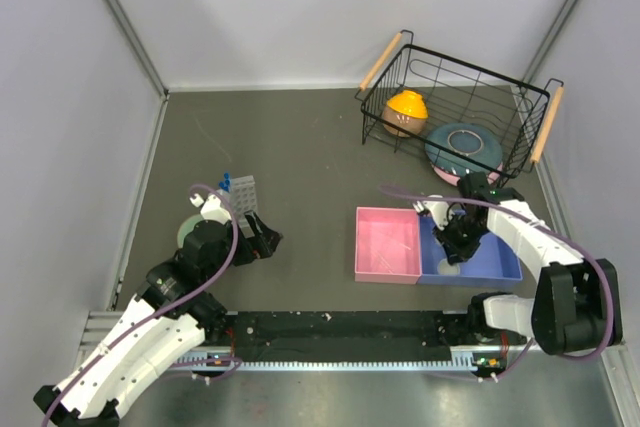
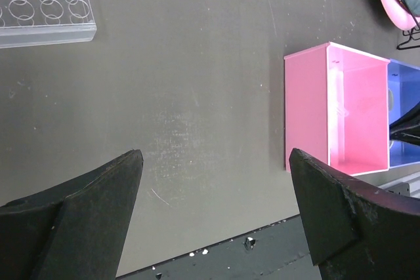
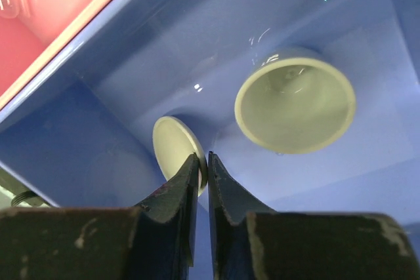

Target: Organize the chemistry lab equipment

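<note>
My right gripper (image 3: 203, 157) reaches down into the blue bin (image 3: 197, 44) and is shut on the rim of a small round white dish (image 3: 172, 145), which stands on edge. A second white dish (image 3: 295, 104) lies beside it in the same bin. From above, the right gripper (image 1: 455, 247) is over the blue bin (image 1: 495, 265). The clear tube rack (image 1: 240, 192) stands at the left with blue-capped tubes (image 1: 226, 182) at its far end. My left gripper (image 2: 216, 155) hangs open over bare table near the rack (image 2: 42, 4), holding nothing.
A pink bin (image 1: 388, 244) adjoins the blue one, with thin clear items inside. At the back right a black wire basket (image 1: 530, 97) holds an orange bowl (image 1: 406, 112) and a teal plate (image 1: 462, 142). A pale green bowl (image 1: 190, 230) sits beside the left arm.
</note>
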`<state>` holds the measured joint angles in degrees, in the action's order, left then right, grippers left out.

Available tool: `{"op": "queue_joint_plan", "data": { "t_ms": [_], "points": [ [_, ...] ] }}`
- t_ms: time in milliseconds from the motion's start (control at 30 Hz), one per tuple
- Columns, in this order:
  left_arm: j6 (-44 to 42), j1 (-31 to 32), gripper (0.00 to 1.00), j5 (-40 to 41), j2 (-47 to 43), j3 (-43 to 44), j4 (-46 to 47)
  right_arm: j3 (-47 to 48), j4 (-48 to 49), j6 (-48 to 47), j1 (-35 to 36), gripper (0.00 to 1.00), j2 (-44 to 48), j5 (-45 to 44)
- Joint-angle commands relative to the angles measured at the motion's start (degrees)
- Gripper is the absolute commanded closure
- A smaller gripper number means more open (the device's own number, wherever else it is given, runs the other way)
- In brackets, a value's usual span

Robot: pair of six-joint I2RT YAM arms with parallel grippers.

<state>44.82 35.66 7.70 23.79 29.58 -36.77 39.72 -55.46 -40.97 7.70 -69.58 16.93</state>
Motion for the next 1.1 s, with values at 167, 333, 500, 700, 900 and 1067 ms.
{"op": "queue_joint_plan", "data": {
  "t_ms": [167, 333, 500, 700, 900, 1067],
  "points": [
    [-1.3, -0.2, 0.01, -1.3, 0.6, 2.7, 2.7, 1.0, 1.3, -1.0, -0.4, 0.75, 0.7, 0.1],
    [-2.9, -0.3, 0.01, -0.9, 1.7, 5.0, 1.5, 4.7, -4.3, -1.3, -0.5, 0.57, 6.4, -0.9],
    [-6.3, -0.3, 0.01, 0.2, 3.7, 9.5, 0.2, 12.3, -9.1, -1.2, -0.5, 0.41, 11.3, -0.6],
    [-11.9, -0.3, 0.01, 1.1, 8.6, 19.4, -2.0, 25.0, -11.9, 1.5, -0.5, 0.17, 14.8, 2.5],
    [-17.2, -0.7, 0.01, 3.4, 13.9, 31.1, -5.5, 37.2, -7.9, 9.7, -0.4, 0.01, 14.8, 2.6],
    [-21.9, -1.2, 0.01, 7.1, 17.5, 39.0, -8.5, 40.8, 3.6, 26.0, -1.1, 0.01, 14.0, -11.2]
  ]
}}
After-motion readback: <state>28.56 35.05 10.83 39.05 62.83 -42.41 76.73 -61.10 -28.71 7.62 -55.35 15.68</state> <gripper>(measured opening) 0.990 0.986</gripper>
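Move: The small white dish, its rim between the right fingertips, has its middle about 1 cm back and 1 cm left of that hand and 1 cm below, inside the blue bin. The white cup stands some 4 cm ahead of the hand, level sideways; the pink bin's middle is roughly 3 cm ahead and 13 cm left. From the left hand the dish lies about 33 cm right, 6 cm back and 12 cm lower. Staying almost in place at first, the right fingers spread from nearly shut to wide open and let go of the dish's rim in the blue bin; then the hand climbs fast, some 25 cm, drawing forward about 8 cm over the white cup's side towards the teal-lidded pot, fingers swinging up from straight down. The empty, open left hand also rises, roughly 17 cm, tipping up slightly. ##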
